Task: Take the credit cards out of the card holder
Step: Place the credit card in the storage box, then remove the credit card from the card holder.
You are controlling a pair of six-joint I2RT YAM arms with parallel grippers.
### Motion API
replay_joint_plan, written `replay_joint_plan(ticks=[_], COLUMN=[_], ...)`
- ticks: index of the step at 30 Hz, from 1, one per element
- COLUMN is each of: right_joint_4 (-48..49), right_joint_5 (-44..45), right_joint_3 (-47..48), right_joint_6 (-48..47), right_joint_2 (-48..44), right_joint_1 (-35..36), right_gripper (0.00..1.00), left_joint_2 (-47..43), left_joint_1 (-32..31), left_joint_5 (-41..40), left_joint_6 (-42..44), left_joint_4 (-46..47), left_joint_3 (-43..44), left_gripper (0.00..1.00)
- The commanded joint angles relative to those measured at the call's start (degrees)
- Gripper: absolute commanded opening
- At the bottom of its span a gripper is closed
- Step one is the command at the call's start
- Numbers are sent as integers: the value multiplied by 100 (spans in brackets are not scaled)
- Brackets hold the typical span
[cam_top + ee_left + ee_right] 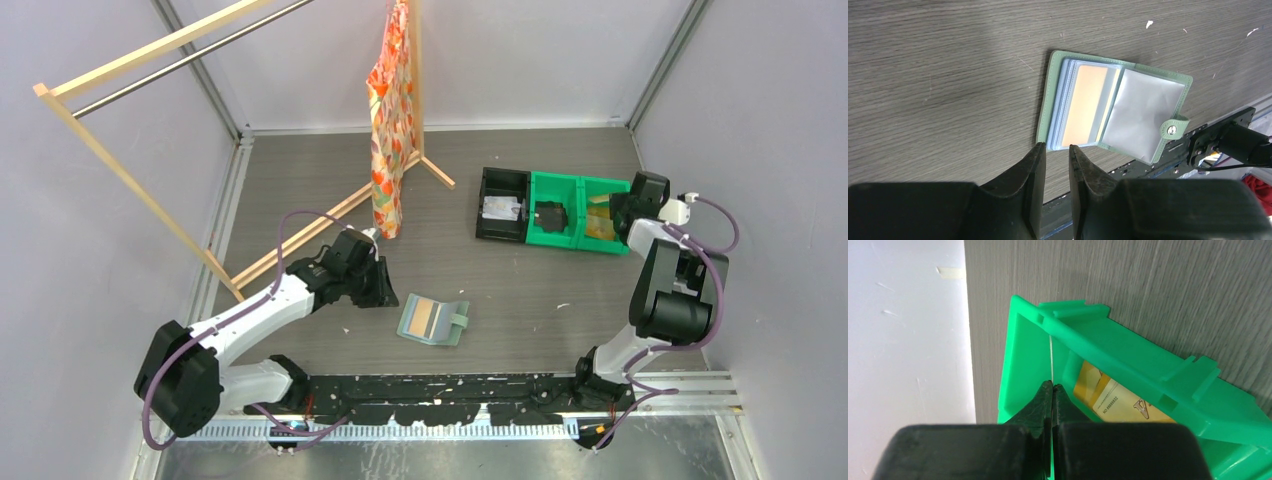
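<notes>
The sage-green card holder [433, 320] lies open on the table, snap tab to the right. In the left wrist view the card holder [1148, 75] shows an orange credit card [1085, 107] in its pale blue sleeves. My left gripper [1057, 147] hovers at its near edge, jaws a little apart with nothing between them; it sits left of the holder [372, 282]. My right gripper [1052, 385] is shut on a thin card [1051, 357] seen edge-on, over the right-hand green bin [1028, 350], where a yellow card [1118, 400] lies.
A black bin [502, 205] and two green bins [555, 215] stand in a row at the back right. A wooden clothes rack [130, 180] with an orange patterned cloth [388, 130] fills the back left. Grey walls close in both sides.
</notes>
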Motion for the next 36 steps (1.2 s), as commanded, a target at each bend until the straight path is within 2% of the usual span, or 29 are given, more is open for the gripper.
replay_joint_plan(ticks=[1, 3, 7, 15, 20, 22, 23, 25, 27, 30, 34, 36], right_joint_4=[94, 25, -141, -391, -621, -775, -986, -1417, -1849, -2011, -1577, -1298], right_joint_5=[286, 294, 346, 271, -22, -457, -676, -867, -856, -969, -971, -666], right_joint_3=[126, 131, 70, -118, -309, -413, -449, -564, -708, -1079, -1579, -1645], right_joint_6=[191, 119, 36, -122, -506, -973, -1260, -1773, -2085, -2012, -1452, -1260], right_joint_2=[17, 18, -94, -471, -1368, -1878, -2162, -2710, -3257, -3773, -3513, -3218], right_joint_1=[57, 55, 54, 52, 82, 205, 353, 890, 1727, 3587, 5677, 6531], right_gripper=[1, 1, 23, 33, 40, 51, 53, 54, 54, 56, 54, 51], left_joint_2=[-112, -142, -193, -324, -330, -345, -348, -321, -216, -55, 189, 432], left_joint_1=[-7, -2, -4, -5, -3, 1, -6, -3, -3, 14, 51, 68], left_joint_5=[-58, -61, -64, -39, -46, 105, 125, 131, 82, 209, 170, 216], left_joint_6=[-44, -40, -56, -53, -105, -114, -128, -134, -140, -151, -91, -96], left_joint_4=[-53, -59, -84, -92, -62, 84, 110, 142, 172, 302, 508, 611], left_joint_3=[82, 74, 73, 61, 64, 40, 30, -7, -52, -132, -181, -167], left_gripper=[25, 25, 25, 25, 25, 25, 26, 26, 27, 27, 27, 27])
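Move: The right hand, shut on a credit card seen edge-on, hangs over the far right part of the storage box. The middle of the right green compartment lies some 4 cm to its left, 3 cm back and 7 cm below; the middle green compartment is about 16 cm to its left and 2 cm back, and the open card holder about 43 cm left, 29 cm back and 10 cm down. From the left hand the right compartment is roughly 47 cm right, 18 cm ahead and 6 cm below. The right fingers let go of the card over the right green compartment, opening to about half while the hand sinks a mere centimetre. The hand then backs off and rises about 11 cm, sweeps fast to the left by some 35 cm and back 17 cm towards the card holder, turning about 65 degrees counter-clockwise and starting to sink again at the end, fingers still open. ##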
